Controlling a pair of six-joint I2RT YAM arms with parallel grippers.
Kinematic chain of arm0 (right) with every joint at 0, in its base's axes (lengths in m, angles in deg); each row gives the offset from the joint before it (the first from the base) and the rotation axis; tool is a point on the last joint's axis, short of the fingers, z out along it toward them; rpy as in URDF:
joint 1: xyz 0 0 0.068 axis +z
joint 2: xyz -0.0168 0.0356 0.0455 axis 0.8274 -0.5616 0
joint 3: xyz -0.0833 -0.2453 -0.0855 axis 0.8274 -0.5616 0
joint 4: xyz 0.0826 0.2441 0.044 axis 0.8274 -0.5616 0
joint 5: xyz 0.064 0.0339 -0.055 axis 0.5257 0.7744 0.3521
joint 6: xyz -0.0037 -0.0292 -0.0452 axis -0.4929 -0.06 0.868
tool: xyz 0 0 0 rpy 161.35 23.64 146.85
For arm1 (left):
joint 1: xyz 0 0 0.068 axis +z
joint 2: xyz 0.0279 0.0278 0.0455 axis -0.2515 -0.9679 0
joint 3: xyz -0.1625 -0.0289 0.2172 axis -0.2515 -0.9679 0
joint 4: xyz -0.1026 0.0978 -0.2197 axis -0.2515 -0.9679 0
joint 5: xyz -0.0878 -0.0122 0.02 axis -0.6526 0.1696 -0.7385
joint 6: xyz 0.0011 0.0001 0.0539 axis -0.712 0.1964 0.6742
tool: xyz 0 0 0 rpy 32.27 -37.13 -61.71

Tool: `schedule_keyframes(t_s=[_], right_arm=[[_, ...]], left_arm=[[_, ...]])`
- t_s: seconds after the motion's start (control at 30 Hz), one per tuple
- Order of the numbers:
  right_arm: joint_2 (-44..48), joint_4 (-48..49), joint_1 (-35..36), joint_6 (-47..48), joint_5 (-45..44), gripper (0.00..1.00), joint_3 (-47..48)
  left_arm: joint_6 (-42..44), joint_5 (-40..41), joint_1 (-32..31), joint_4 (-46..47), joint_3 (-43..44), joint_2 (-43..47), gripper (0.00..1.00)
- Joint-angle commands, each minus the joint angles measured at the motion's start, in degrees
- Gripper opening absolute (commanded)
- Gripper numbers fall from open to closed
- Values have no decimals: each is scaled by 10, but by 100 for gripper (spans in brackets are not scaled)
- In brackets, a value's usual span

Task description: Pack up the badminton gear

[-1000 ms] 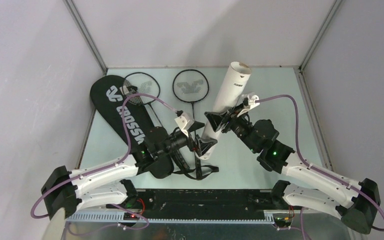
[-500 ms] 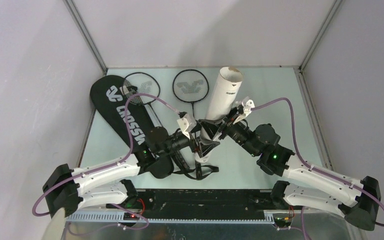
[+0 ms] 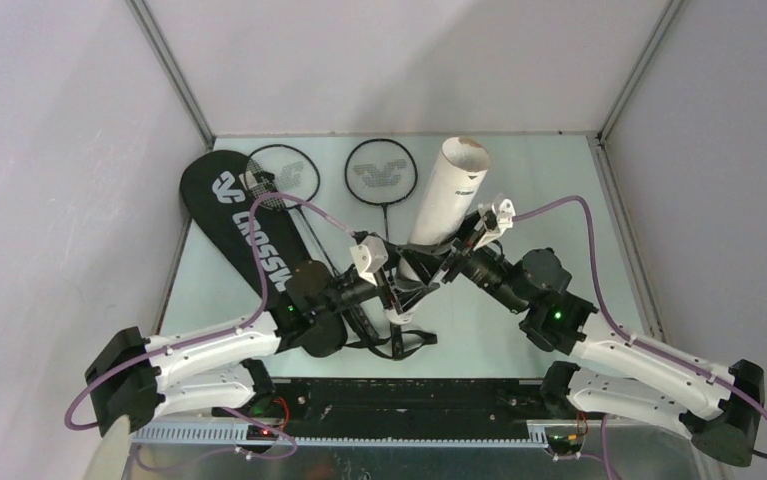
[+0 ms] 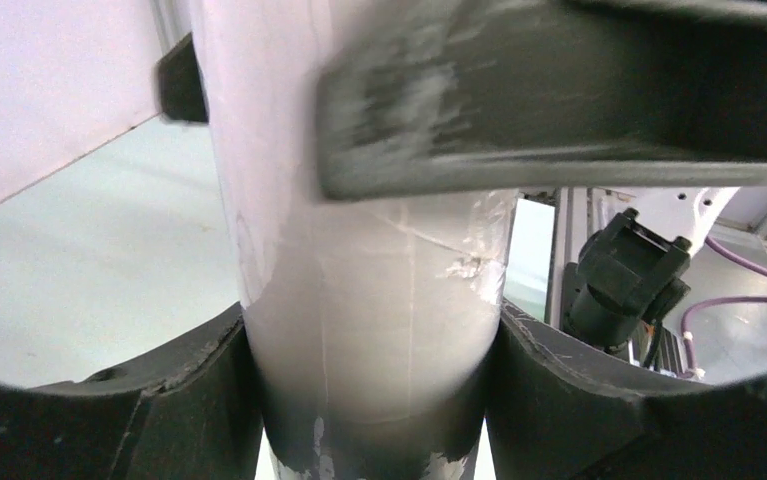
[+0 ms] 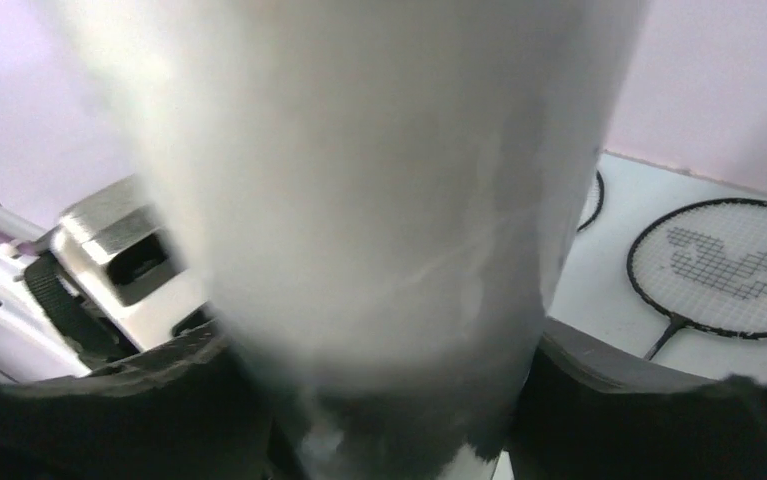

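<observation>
The long white tube (image 3: 446, 195) slants up over the middle of the table, open end toward the back. My left gripper (image 3: 396, 290) is shut on its lower end; in the left wrist view both jaws hug the tube (image 4: 369, 300). Just above, my right gripper (image 3: 439, 262) is opening around the tube (image 5: 359, 200) from the right, jaws at both sides. Two black rackets (image 3: 281, 175) (image 3: 381, 172) lie at the back. The black CROSSWAY bag (image 3: 249, 235) lies at the left, partly under my left arm.
The bag's black straps (image 3: 399, 340) trail on the table near the front edge beneath the grippers. Grey walls close in the table on three sides. One racket head (image 5: 729, 265) shows at the right in the right wrist view.
My left gripper has closed onto the tube's lower end. The right gripper rose a little and is opening, and the tube stands steeper than before.
</observation>
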Motion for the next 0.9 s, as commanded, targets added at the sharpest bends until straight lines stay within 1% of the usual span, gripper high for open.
schedule_keyframes(t_s=[0.0, 0.03, 0.07, 0.13, 0.2, 0.27, 0.37, 0.4, 0.5, 0.53, 0.57, 0.67, 0.7, 0.73, 0.8, 0.83, 0.87], right_arm=[[44, 10, 13, -4, 31, 76, 13], [51, 8, 12, 0, 14, 80, 13], [55, 2, 12, 11, 7, 83, 13], [66, -6, 12, 27, -12, 96, 12], [77, -24, 10, 45, -36, 99, 16], [89, -57, 4, 60, -65, 99, 25], [114, -123, -12, 75, -99, 99, 33], [120, -136, -16, 76, -106, 99, 37], [148, -202, -46, 62, -148, 99, 38], [158, -218, -54, 58, -162, 99, 38], [162, -247, -73, 48, -166, 99, 38], [171, -301, -125, 24, -165, 99, 38], [169, -323, -156, 20, -160, 99, 38], [162, -333, -172, 19, -150, 99, 38], [145, -358, -241, 10, -132, 99, 38], [138, -372, -259, 4, -122, 99, 38], [119, -379, -298, -1, -97, 99, 38]], left_arm=[[22, 91, 11, 52, -19, 15, 10], [29, 95, 11, 53, -22, 18, 9], [33, 103, 11, 56, -27, 24, 9], [42, 111, 11, 65, -38, 34, 9], [54, 118, 11, 74, -50, 45, 8], [64, 138, 11, 80, -62, 61, 6], [93, 196, 11, 85, -84, 85, 2], [99, 210, 11, 85, -90, 98, 1], [120, 285, 11, 91, -110, 134, 0], [129, 297, 11, 88, -112, 141, 0], [134, 318, 11, 82, -116, 155, 0], [157, 351, 12, 79, -126, 173, 0], [161, 365, 12, 81, -130, 175, 0], [172, 373, 13, 91, -132, 175, 0], [188, 398, 18, 119, -141, 168, 0], [191, 399, 23, 130, -149, 160, 0], [194, 395, 36, 159, -153, 156, 0]])
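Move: Both my hands hold the white tube. Its middle is some 12 cm above my left hand, 3 cm ahead and 3 cm to the right; from my right hand, higher up, it is about 4 cm above, 1 cm ahead and 1 cm right. About 20 cm below my left hand lie the right racket, middle 22 cm ahead and 5 cm left, the left racket, 21 cm ahead and 23 cm left, and the black bag, 16 cm ahead and 38 cm left. I open my right fingers wide and let go of the tube, rising slightly, then sweep that hand about 17 cm right over clear table, forward and down later, turning clockwise. My left hand keeps its grip near the tube's lower end and carries the tube some 12 cm left and 6 cm forward towards the bag, dipping and recovering, swinging about 40 degrees counter-clockwise. ##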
